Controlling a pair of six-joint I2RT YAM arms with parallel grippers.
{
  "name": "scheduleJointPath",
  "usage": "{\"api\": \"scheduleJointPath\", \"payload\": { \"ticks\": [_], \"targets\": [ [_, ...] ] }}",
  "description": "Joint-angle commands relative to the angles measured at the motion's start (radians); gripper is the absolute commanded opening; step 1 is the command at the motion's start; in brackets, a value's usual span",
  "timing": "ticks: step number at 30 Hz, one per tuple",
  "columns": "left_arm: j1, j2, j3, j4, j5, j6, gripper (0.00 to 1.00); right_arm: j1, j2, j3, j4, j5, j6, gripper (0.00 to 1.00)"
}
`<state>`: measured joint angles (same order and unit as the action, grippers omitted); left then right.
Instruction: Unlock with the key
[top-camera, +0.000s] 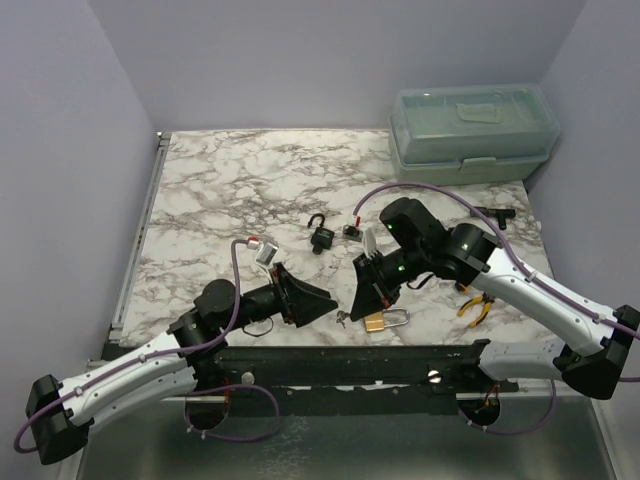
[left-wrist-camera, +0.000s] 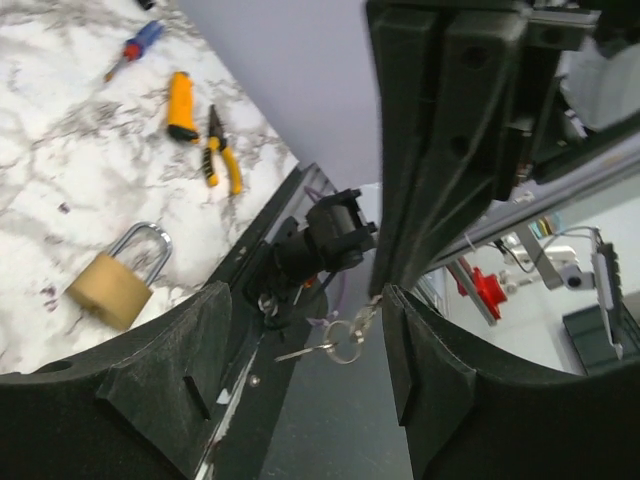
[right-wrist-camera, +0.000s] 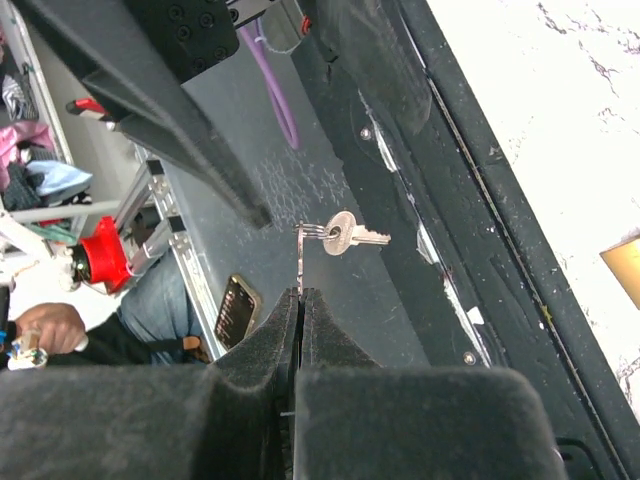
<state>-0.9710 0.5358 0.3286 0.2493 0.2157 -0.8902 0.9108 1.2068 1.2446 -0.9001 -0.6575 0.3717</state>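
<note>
My right gripper (top-camera: 362, 303) is shut on a thin key (right-wrist-camera: 300, 262), seen edge-on above its closed fingertips (right-wrist-camera: 302, 296). A ring with a second silver key (right-wrist-camera: 347, 235) hangs from it, out over the table's near edge. In the left wrist view the same key ring (left-wrist-camera: 346, 343) dangles below the right gripper's dark fingers (left-wrist-camera: 440, 150). My left gripper (top-camera: 322, 301) is open and faces the right one, with the keys between and beyond its jaws (left-wrist-camera: 300, 400), touching neither. A brass padlock (top-camera: 384, 320) (left-wrist-camera: 112, 286) lies on the marble just under the right gripper, its shackle closed.
A small black padlock (top-camera: 320, 236) and a small black part (top-camera: 352, 231) lie mid-table. A green toolbox (top-camera: 470, 130) stands at the back right. Yellow-handled pliers (top-camera: 474, 306) (left-wrist-camera: 222, 152), a yellow knife (left-wrist-camera: 180, 104) and a screwdriver (left-wrist-camera: 135, 46) lie to the right. A black rail (top-camera: 350, 362) runs along the near edge.
</note>
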Motion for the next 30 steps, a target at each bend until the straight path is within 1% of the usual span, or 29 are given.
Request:
{"api": "scheduleJointPath", "payload": {
  "ticks": [1, 4, 8, 12, 20, 24, 30],
  "targets": [
    [-0.003, 0.049, 0.025, 0.185, 0.151, 0.031, 0.65, 0.008, 0.011, 0.029, -0.004, -0.082, -0.059, 0.0],
    [-0.005, 0.086, 0.013, 0.26, 0.204, 0.002, 0.63, 0.008, 0.013, 0.03, -0.007, -0.084, -0.065, 0.0],
    [-0.005, 0.117, -0.005, 0.342, 0.238, -0.026, 0.62, 0.008, 0.008, 0.033, -0.006, -0.079, -0.065, 0.0],
    [-0.004, 0.158, -0.002, 0.393, 0.273, -0.044, 0.6, 0.008, 0.006, 0.037, 0.0, -0.086, -0.065, 0.0],
    [-0.004, 0.216, -0.003, 0.457, 0.331, -0.078, 0.48, 0.008, -0.006, 0.055, 0.003, -0.059, -0.06, 0.0],
    [-0.005, 0.195, -0.018, 0.459, 0.322, -0.088, 0.43, 0.008, -0.016, 0.06, 0.007, -0.057, -0.056, 0.0],
    [-0.004, 0.181, -0.038, 0.459, 0.299, -0.103, 0.31, 0.008, -0.02, 0.062, 0.003, -0.049, -0.054, 0.0]
  ]
}}
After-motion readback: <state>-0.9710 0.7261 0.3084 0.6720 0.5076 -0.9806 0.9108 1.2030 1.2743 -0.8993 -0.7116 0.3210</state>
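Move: From the left hand, open and empty, the loose key on its ring lies about 4 cm back, 4 cm to the right and 2 cm higher, hanging from the right fingers. The gold padlock on the table is roughly 14 cm to the left hand's right, level with it fore and aft, the black padlock some 22 cm straight ahead; both are about 14 cm below. From the right hand the key is 4 cm left, 1 cm back and 2 cm down. The left hand draws back about 4 cm while rising some 3.5 cm and edging right towards the key and ring, most of the climb coming early; its wrist swings roughly 15 degrees clockwise and its fingers close to about half their starting gap, one on either side of the ring. The right hand keeps its pinch on the other key and holds it out almost in place, only lifting about 1.5 cm late on. ##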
